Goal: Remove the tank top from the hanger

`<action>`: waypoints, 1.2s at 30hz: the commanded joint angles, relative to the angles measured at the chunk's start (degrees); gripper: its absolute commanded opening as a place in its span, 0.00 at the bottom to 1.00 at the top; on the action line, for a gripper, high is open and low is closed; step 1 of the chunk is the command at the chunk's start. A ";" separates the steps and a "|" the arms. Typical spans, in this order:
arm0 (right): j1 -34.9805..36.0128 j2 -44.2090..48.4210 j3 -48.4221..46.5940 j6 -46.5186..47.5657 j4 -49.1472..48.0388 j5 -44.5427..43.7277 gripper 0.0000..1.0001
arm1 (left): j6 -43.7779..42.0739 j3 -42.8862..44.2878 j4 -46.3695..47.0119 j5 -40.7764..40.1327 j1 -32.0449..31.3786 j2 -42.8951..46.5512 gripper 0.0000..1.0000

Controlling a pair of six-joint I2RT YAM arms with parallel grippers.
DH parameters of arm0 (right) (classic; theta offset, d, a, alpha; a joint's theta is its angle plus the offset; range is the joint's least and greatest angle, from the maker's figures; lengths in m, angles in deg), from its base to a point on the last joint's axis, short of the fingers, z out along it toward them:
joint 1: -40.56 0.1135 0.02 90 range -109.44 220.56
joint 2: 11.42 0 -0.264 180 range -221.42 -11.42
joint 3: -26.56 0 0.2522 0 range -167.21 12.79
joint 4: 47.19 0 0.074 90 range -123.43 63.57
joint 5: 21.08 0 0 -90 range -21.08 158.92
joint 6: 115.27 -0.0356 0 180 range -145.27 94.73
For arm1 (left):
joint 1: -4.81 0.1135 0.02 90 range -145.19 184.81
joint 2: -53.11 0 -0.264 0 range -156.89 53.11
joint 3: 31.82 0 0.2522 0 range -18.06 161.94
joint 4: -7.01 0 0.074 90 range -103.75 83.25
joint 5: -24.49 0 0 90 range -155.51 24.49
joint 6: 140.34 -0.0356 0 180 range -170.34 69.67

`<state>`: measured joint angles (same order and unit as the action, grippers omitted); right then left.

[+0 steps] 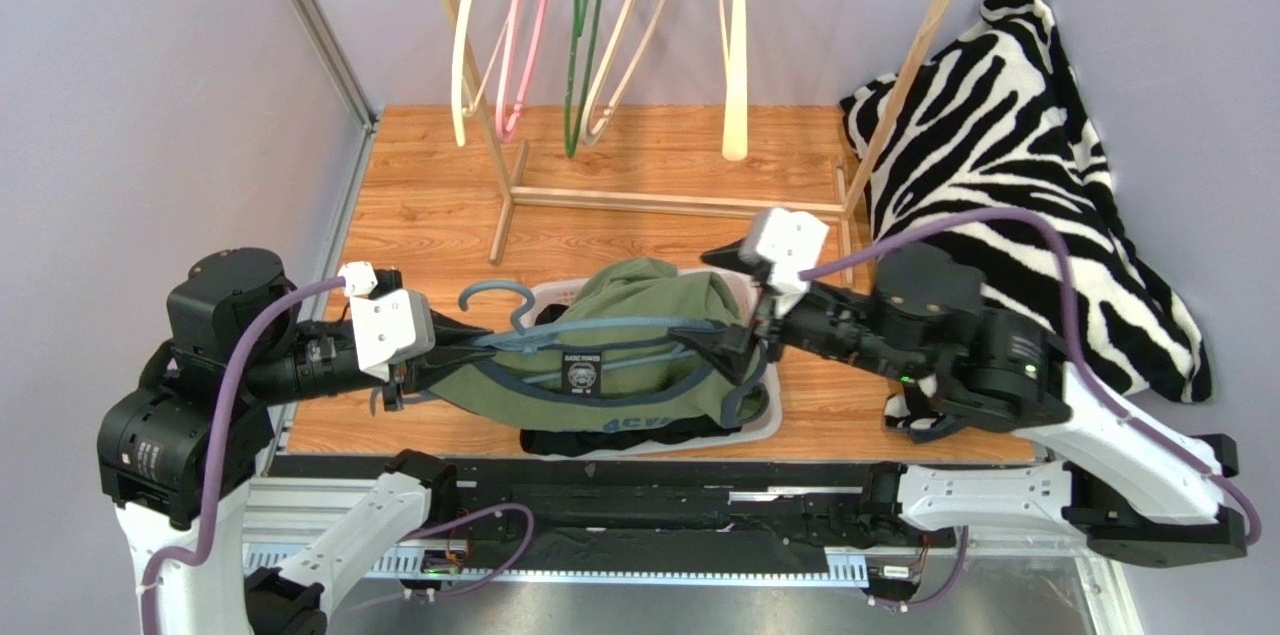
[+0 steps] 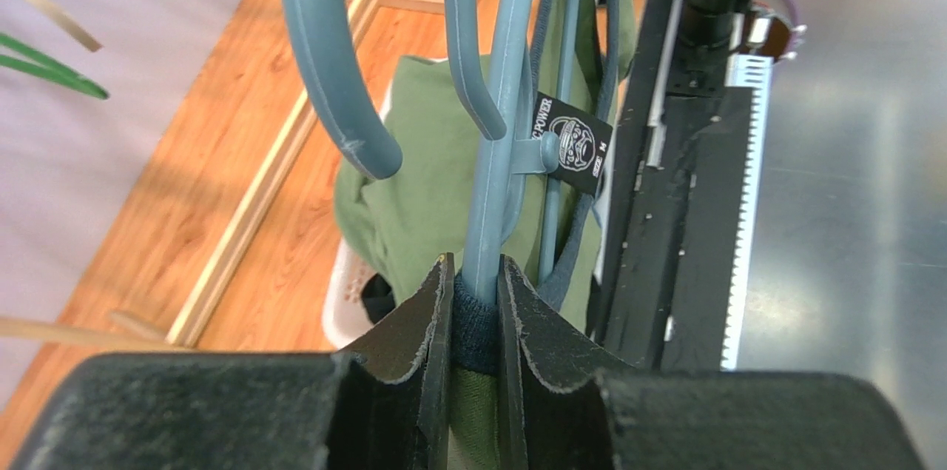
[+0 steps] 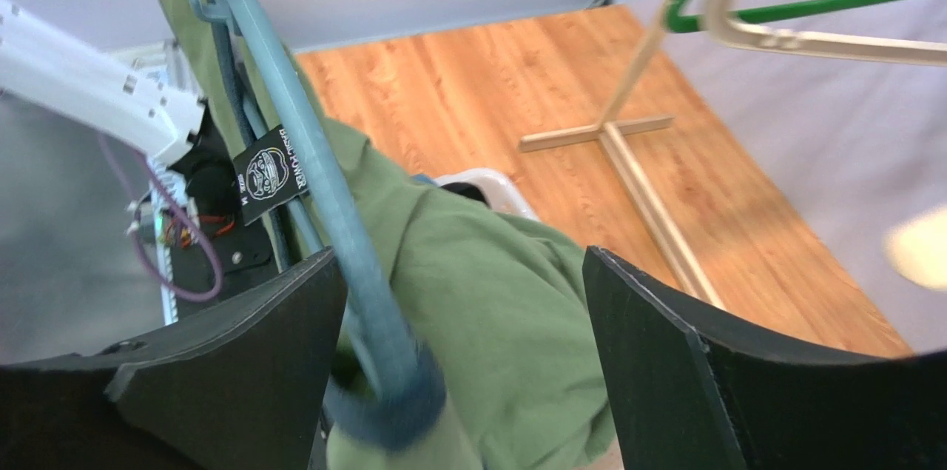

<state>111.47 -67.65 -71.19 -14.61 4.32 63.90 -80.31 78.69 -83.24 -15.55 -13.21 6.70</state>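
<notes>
An olive green tank top (image 1: 639,313) with navy trim hangs on a blue-grey hanger (image 1: 504,302), held level above a basket. My left gripper (image 1: 436,362) is shut on the hanger's left end. In the left wrist view the hanger arm (image 2: 500,159) and the navy strap run between the pads of the left gripper (image 2: 476,315). My right gripper (image 1: 747,343) is at the hanger's right end. In the right wrist view it (image 3: 461,348) stands open, with the hanger tip (image 3: 322,181) and green cloth (image 3: 489,304) between its fingers, the tip near the left finger.
A white basket (image 1: 766,418) with dark clothing (image 1: 601,440) sits under the tank top. A wooden rack (image 1: 519,200) with several hangers stands at the back. A zebra-striped blanket (image 1: 1022,170) lies at the back right, behind the right arm.
</notes>
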 commanded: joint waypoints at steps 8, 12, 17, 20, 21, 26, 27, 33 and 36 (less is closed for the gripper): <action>0.10 11.14 6.72 -7.49 0.39 -6.41 0.85 | 2.11 0.19 5.20 -5.22 0.18 0.54 0.00; 0.01 11.32 10.49 -10.21 0.04 -6.76 0.81 | 2.38 1.42 5.91 -6.36 0.27 -0.25 0.00; 0.10 11.75 14.90 -12.67 -2.51 -7.02 0.71 | 2.12 2.83 6.00 -7.15 0.27 -1.05 0.00; 0.19 12.37 16.04 -13.29 -3.04 -7.02 0.56 | 2.12 2.83 5.91 -7.24 0.27 -0.78 0.00; 0.10 12.89 16.22 -13.29 -3.04 -7.11 0.52 | 2.12 2.92 5.91 -7.24 0.27 -0.78 0.00; 0.01 14.30 16.14 -13.29 -1.64 -8.95 0.14 | 2.12 3.01 5.65 -6.45 0.79 -0.43 0.00; 0.10 14.56 15.87 -13.29 -1.11 -9.31 0.10 | 2.20 2.83 5.56 -6.27 0.88 -0.35 0.00; 0.10 17.72 15.78 -12.33 3.72 -14.14 0.03 | 2.47 3.70 5.30 -5.57 1.41 -0.17 0.00; 0.10 20.19 17.27 -11.97 4.52 -17.65 0.00 | 2.73 4.50 5.12 -5.13 1.59 -0.34 0.00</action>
<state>111.87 -51.83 -54.49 -27.27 5.09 55.11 -78.00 79.96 -80.13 -21.37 -12.31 6.13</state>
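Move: Just under the right hand's open fingers is the tank top's right shoulder: some 3 cm back, 3 cm to the right and about 5 cm below. The shirt's label lies about 13 cm to the left, 5 cm back and some 7 cm lower than that hand; the basket's middle is roughly 5 cm left, 3 cm back and 24 cm down. From the left hand, which holds the other shoulder, the right shoulder is about 27 cm to its right and level fore and aft. Regripping the cloth, the open right hand first backs off about 6 cm to the right while rising slightly, then drops some 10 cm, tips about 10 degrees downward and closes on the tank top's right shoulder beside the hanger's end, drawing 2 cm right again. The left hand keeps its pinch on hanger and other shoulder, easing about 2 cm forward and turning slightly counter-clockwise. ##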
